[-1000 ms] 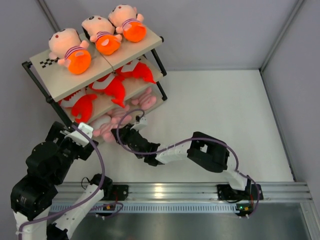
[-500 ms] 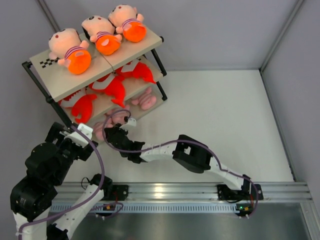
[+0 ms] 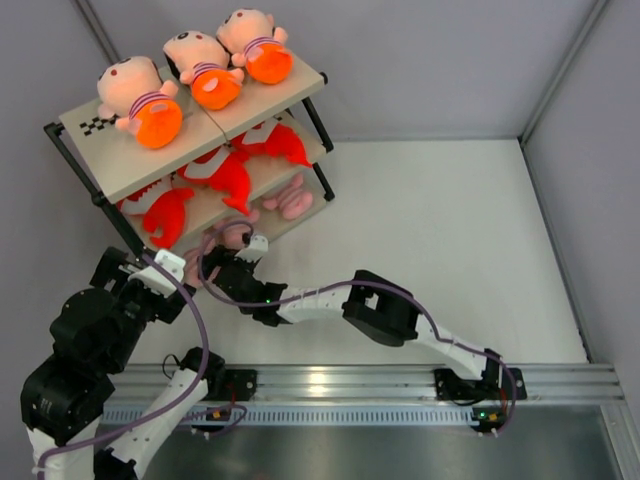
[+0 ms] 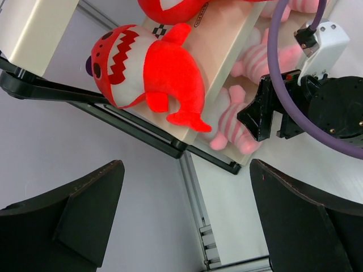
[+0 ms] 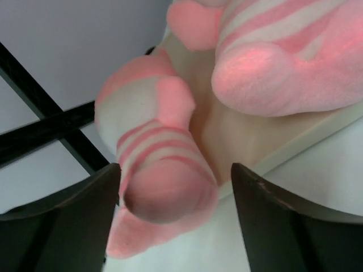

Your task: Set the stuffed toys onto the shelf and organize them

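The shelf point(image 3: 112, 172) stands at the far left. Its middle tier holds three red-orange fish plush point(image 3: 232, 178), one seen close in the left wrist view point(image 4: 153, 68). Pink striped plush point(image 3: 293, 203) lie on the bottom tier. My right gripper point(image 3: 224, 268) is at that tier's front left, open. One pink striped plush point(image 5: 159, 187) rests on the board edge between its fingers point(image 5: 272, 215), close to the left one and apart from the right one. A second pink plush point(image 5: 283, 62) lies behind. My left gripper point(image 4: 184, 170) hangs open and empty in front of the shelf's left corner.
Three larger peach dolls point(image 3: 140, 100) with orange bottoms lie on the top tier. The shelf's black frame bars point(image 5: 39, 136) run beside my right fingers. Grey walls close in the white table point(image 3: 450, 240) on all far sides. The arms' rail point(image 3: 350, 385) runs along the near edge.
My right gripper slid left along the bottom tier with the pink plush, then opened its jaws and let the plush rest on the board. The left arm stayed still.
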Robot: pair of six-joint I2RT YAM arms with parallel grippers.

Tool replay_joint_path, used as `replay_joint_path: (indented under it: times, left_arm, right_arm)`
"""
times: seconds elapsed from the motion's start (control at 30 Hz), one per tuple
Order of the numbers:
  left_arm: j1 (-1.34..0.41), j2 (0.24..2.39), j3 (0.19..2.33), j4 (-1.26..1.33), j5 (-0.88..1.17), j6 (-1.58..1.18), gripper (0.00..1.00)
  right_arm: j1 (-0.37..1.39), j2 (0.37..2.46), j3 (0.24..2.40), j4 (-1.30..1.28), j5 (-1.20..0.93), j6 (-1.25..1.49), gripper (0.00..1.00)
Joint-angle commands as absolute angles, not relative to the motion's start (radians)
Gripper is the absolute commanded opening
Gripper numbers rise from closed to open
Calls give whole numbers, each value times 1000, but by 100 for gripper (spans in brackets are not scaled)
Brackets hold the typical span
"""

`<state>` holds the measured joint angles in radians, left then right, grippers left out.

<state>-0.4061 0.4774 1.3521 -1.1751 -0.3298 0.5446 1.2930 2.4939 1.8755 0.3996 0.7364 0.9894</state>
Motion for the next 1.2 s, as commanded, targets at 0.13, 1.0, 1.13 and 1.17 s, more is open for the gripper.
replay_joint_path:
  times: [0.13,1.0,1.13,1.17]
  left_arm:
    - [-393,460,1350,-1161,-327,548,98]
    - [-227,281,1080,-1253,-310,539,98]
    - [-189,259,1011,-1255,-304,526,98]
    - [-175,259,1000,-1253,-308,523,98]
  right_arm:
    - [1312,2255,1685,594,690,770,99]
    - [1109,1246,816,-127,632,673,99]
    - [1023,1136,738,-196,626,683,99]
    - [1011,1115,726,-207,624,681,99]
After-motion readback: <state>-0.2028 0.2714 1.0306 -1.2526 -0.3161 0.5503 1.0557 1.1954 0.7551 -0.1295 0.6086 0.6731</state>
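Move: At the left end of the shelf's bottom tier, the just-placed pink toy has its feet between the right hand's part-open fingers; its middle is about 3 cm ahead, 4 cm left and 2 cm lower. The middle pink toy sits some 10 cm ahead and 5 cm right of that hand. Roughly 5 cm ahead, 6 cm left and 14 cm up is the left red toy. From the left hand, the placed toy is about 17 cm ahead, 3 cm right and 27 cm below. Clearing the placed pink toy's feet, the right hand spreads its fingers from mostly to fully open and goes right some 37 cm, away from the shelf over empty table. It first backs off and rises about 10 cm, then sinks halfway again, its left side rolling down some 30 degrees. The empty left hand sinks about 10 cm, tipping slightly down, and drifts a little back and left. ##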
